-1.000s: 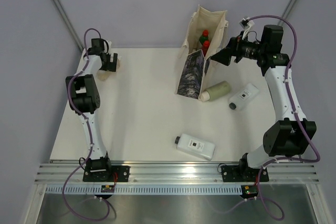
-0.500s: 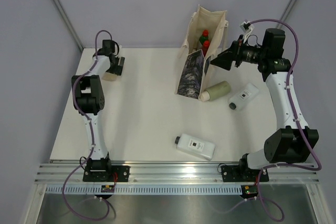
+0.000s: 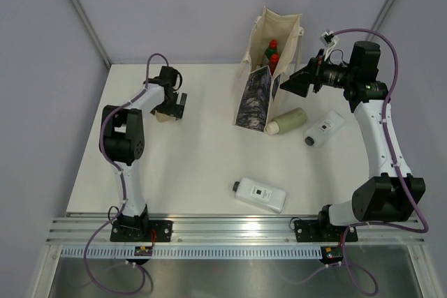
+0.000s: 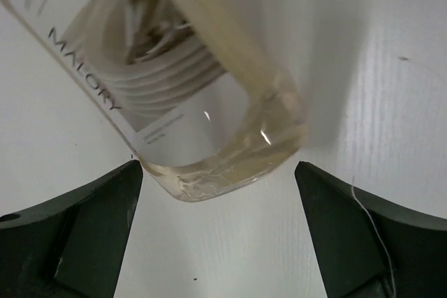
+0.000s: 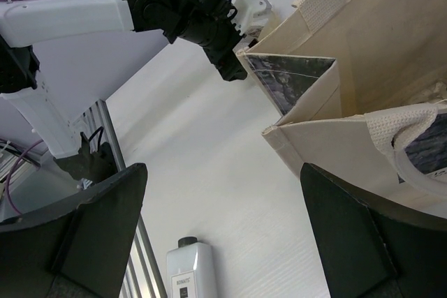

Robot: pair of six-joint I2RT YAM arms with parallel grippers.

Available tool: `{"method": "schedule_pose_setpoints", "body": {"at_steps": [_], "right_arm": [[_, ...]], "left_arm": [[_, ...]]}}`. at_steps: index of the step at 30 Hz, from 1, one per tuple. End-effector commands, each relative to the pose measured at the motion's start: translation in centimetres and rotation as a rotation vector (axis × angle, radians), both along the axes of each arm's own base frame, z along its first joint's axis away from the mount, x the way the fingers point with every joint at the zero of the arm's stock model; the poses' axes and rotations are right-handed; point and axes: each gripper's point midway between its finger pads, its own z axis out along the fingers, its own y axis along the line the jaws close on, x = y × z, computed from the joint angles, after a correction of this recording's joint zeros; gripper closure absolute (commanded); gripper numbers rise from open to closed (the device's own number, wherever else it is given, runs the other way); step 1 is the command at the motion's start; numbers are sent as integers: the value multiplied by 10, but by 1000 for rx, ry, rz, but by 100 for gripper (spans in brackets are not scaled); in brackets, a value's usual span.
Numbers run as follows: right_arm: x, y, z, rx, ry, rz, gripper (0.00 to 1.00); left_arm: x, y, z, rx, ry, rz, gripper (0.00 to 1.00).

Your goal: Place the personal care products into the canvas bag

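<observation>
The cream canvas bag [image 3: 286, 33] stands upright at the back, with two red-capped bottles [image 3: 272, 54] inside it. In the right wrist view the bag [image 5: 363, 82] fills the right side. A pale green cylinder [image 3: 288, 120] and a flat white bottle [image 3: 325, 128] lie on the table to the bag's right. Another flat white bottle [image 3: 260, 195] lies near the front and also shows at the bottom of the right wrist view [image 5: 192, 270]. My left gripper [image 3: 174, 107] is open over a peach translucent bottle [image 3: 163, 116]. That bottle's base [image 4: 230, 165] lies just ahead of the spread fingertips [image 4: 91, 214], being pushed along. My right gripper [image 3: 297, 82] hangs open beside the bag, empty.
The white table [image 3: 195, 158] ends at an aluminium rail [image 3: 237, 228] in front, where both arm bases are bolted. Grey walls and slanted frame poles [image 3: 80, 12] close in the back and sides. The left arm [image 5: 202, 12] shows across the table in the right wrist view.
My left gripper has swung right and toward the table's middle, and the peach bottle now lies further right beneath it. The right gripper has barely shifted beside the bag.
</observation>
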Motion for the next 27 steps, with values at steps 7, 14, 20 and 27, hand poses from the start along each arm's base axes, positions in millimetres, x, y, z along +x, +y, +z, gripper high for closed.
{"method": "schedule_pose_setpoints", "body": {"at_steps": [7, 14, 20, 27], "right_arm": [[-14, 2, 20, -9, -85, 19, 0], [-12, 1, 16, -13, -77, 10, 0], [-9, -1, 16, -24, -88, -9, 0], [-7, -2, 10, -29, -78, -13, 1]], "left_arm": [[16, -3, 70, -335, -193, 329, 1], [52, 11, 87, -352, -276, 388, 1], [62, 24, 48, -285, -138, 579, 1], [46, 37, 12, -220, -91, 655, 1]]}}
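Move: The pale amber bottle lies on its back just ahead and to the left of the left hand: its middle is about 6 cm forward, 5 cm left and perhaps 1 cm lower, with its base end right by the open fingertips. The canvas bag stands far to this hand's right, some 42 cm, and about 8 cm farther forward. From the raised right hand the bottle is roughly 53 cm left, 15 cm ahead and 32 cm below. Reaching for a fresh hold on the bottle, the left hand edges left at table height, then lifts about 8 cm and swings forward over it. It then sinks some 6 cm, drawing back slightly, until its open fingers hang either side of the label. On the way the wrist turns about 35 degrees counter-clockwise, lining up with the bottle; the fingers haven't closed. ##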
